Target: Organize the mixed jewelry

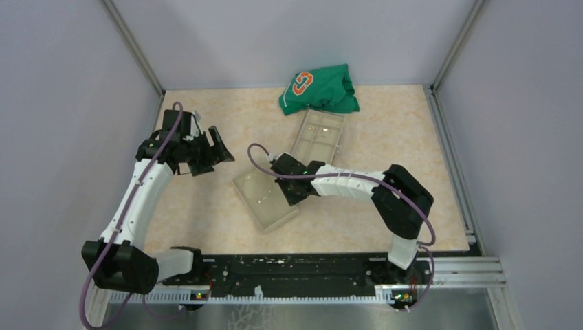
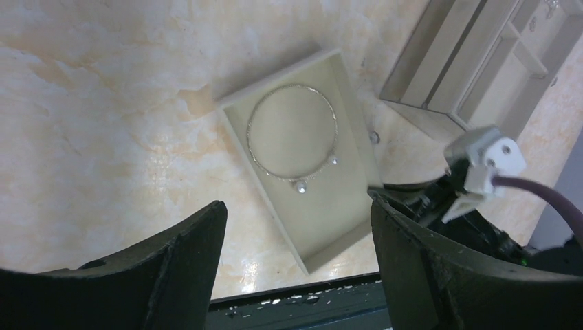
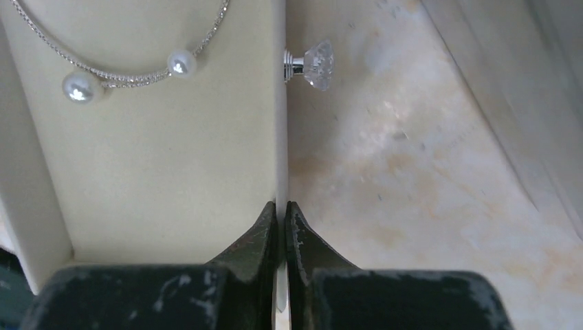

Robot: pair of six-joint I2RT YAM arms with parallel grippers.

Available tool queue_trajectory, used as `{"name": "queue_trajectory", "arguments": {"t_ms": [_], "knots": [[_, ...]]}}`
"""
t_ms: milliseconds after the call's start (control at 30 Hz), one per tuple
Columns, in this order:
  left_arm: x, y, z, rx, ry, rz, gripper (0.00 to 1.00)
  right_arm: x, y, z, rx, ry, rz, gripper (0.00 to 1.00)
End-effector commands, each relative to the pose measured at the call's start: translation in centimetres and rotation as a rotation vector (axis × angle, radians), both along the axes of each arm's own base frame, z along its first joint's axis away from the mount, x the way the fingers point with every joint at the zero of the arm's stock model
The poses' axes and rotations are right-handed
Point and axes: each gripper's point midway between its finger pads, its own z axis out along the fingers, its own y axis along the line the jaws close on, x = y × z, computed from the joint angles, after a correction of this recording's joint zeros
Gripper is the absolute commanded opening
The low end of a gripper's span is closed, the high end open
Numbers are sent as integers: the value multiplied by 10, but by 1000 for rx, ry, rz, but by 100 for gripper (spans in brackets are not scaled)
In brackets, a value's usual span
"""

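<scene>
A fine silvery hoop with two pearl ends (image 3: 124, 74) lies in a shallow cream drawer (image 3: 172, 179) with a crystal knob (image 3: 313, 63). The hoop also shows in the left wrist view (image 2: 300, 185), and the drawer in the top view (image 1: 275, 221). My right gripper (image 3: 281, 206) is shut on the drawer's thin wall with the knob, near one end. My left gripper (image 1: 218, 148) is open and empty, above the table to the left of the drawer (image 2: 297, 206). Tiny silvery bits glint in the clear compartmented box (image 2: 531, 24).
The clear compartmented box (image 1: 318, 135) lies behind the drawer, toward the back. A green cloth with an orange logo (image 1: 320, 89) lies bunched at the back wall. Walls close the table on the left, back and right. A black rail (image 1: 295, 268) runs along the near edge.
</scene>
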Motion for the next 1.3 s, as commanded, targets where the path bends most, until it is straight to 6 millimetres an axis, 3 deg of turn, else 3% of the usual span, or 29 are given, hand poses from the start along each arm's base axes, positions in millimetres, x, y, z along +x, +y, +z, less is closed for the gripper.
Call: {"name": "queue_trajectory", "arguments": {"t_ms": [0,200,400,500,667,800,967,1267], "knots": [[15,0,17,-32,-15,13,83,-5,-21,61,41,-102,7,0],[53,-13,31,-80,-68,-30,84,-43,-77,100,43,-111,15,0],[97,-38,46,-171,-140,-93,85,-70,-144,152,89,-162,-177,0],[114,-51,45,-185,-145,-123,85,-65,-179,173,30,-191,-346,0],[132,-89,35,-183,-129,-211,85,-33,-234,184,-33,-175,-642,0],[137,-128,12,-158,-92,-299,86,-5,-275,175,-24,-136,-844,0],[141,-156,-16,-180,-56,-360,87,22,-314,154,-91,-172,-1052,0],[147,-185,-54,-268,14,-435,87,62,-311,96,-49,-283,-1047,0]]}}
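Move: The right fingers already pinch the knob-side wall of the necklace tray, its middle about 9 cm left of that hand and 1 cm ahead. The clear drawer case it is being taken to stands some 20 cm ahead and 7 cm right of it, about level in height, with the green cloth some 25 cm beyond the case and 3 cm farther right. From the open left hand, the case lies about 15 cm ahead, 30 cm right and 15 cm below. Keeping its pinch on the tray wall, the right hand lifts the tray about 17 cm and swings some 30 cm right past the case's near end, dipping back then forward again, turning roughly 60 degrees clockwise, before sinking about 8 cm. The left hand, fingers open, goes forward, then right and down towards the case's left side, turning a little clockwise. ##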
